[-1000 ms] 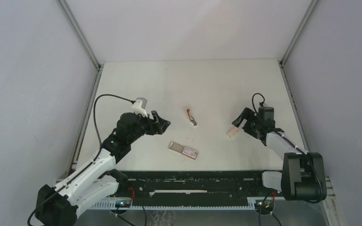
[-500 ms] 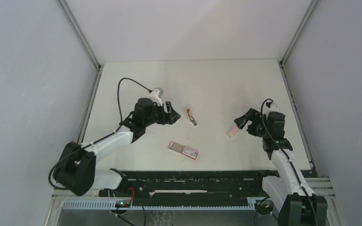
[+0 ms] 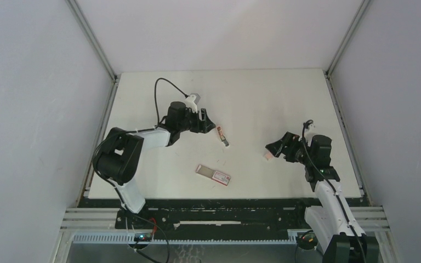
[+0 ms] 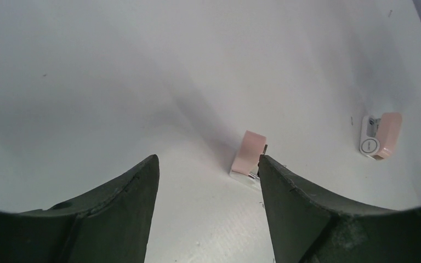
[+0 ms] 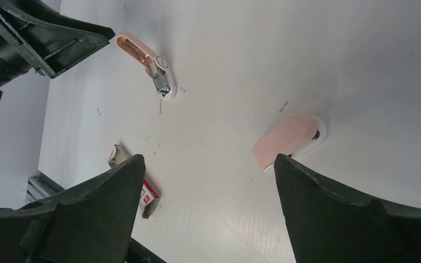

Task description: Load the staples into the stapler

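The staples are a flat red box with a white label lying at the table's near middle; in the right wrist view the box peeks out beside my left finger. A small pink stapler with its metal channel showing lies mid-table. My left gripper is open just to its left, low over the table, and the piece sits by the right fingertip. My right gripper stands open beside a second pink-and-white piece, holding nothing.
White table boxed in by grey walls, with metal rails along its left and right edges. A black rail runs along the near edge. Tiny loose staples are scattered on the table near the pink pieces.
My left arm has swung forward and right, bringing its gripper up to the mid-table pink stapler. My right gripper has shifted slightly left, still beside the second pink piece.
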{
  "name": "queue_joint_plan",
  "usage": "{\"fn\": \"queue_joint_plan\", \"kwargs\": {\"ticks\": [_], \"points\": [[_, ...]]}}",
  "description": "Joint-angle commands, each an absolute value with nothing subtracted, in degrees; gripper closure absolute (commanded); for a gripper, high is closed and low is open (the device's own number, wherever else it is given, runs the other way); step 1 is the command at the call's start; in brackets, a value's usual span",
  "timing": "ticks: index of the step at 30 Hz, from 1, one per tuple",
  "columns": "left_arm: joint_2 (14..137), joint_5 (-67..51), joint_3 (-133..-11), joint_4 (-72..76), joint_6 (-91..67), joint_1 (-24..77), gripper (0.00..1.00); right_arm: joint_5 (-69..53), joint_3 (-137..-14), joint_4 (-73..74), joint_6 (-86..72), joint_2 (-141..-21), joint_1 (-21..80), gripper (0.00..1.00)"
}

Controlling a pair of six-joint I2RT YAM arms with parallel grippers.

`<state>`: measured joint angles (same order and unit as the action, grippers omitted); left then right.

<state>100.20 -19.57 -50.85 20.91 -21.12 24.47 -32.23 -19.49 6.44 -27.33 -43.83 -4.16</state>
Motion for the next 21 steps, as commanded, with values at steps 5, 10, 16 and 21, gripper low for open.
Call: {"fn": "queue_joint_plan", "kwargs": {"ticks": [5, 10, 16, 21], "points": [[104.9, -29.9, -57.3, 26.6, -18.4, 24.7, 0.32, -35.5, -19.4, 0.5, -26.3, -46.4, -4.0, 0.14], [106.6, -32.2, -58.7, 26.3, -17.6, 25.5, 0.34, -35.8, -19.4, -0.1, -26.4, -47.4, -4.0, 0.14], [109.2, -34.4, -61.4, 24.4, -17.0, 26.6, 0.46, -36.0, -19.4, -0.4, -26.3, -48.2, -3.9, 0.15], [109.4, -34.6, -61.4, 23.9, -16.6, 27.1, 0.57, -36.1, -19.4, -0.4, -26.3, -48.3, -3.9, 0.15]]}}
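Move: The open stapler's middle lies about 7 cm to the right of the left gripper, 5 cm back and some 5 cm below; its raised pink handle end is the nearest part. From this gripper, the staple box is about 21 cm back and 4 cm to the right, and the second, closed stapler about 14 cm back and 24 cm to the right. From the idle right gripper, the open stapler is some 8 cm ahead, 17 cm to the left and 9 cm below. Bring the left gripper about 5 cm to the right at almost level height, up to the pink handle end of the open stapler. Swing the fingers some 15 degrees clockwise on the way and narrow them from well open to about half open, one on each side of the handle end. ##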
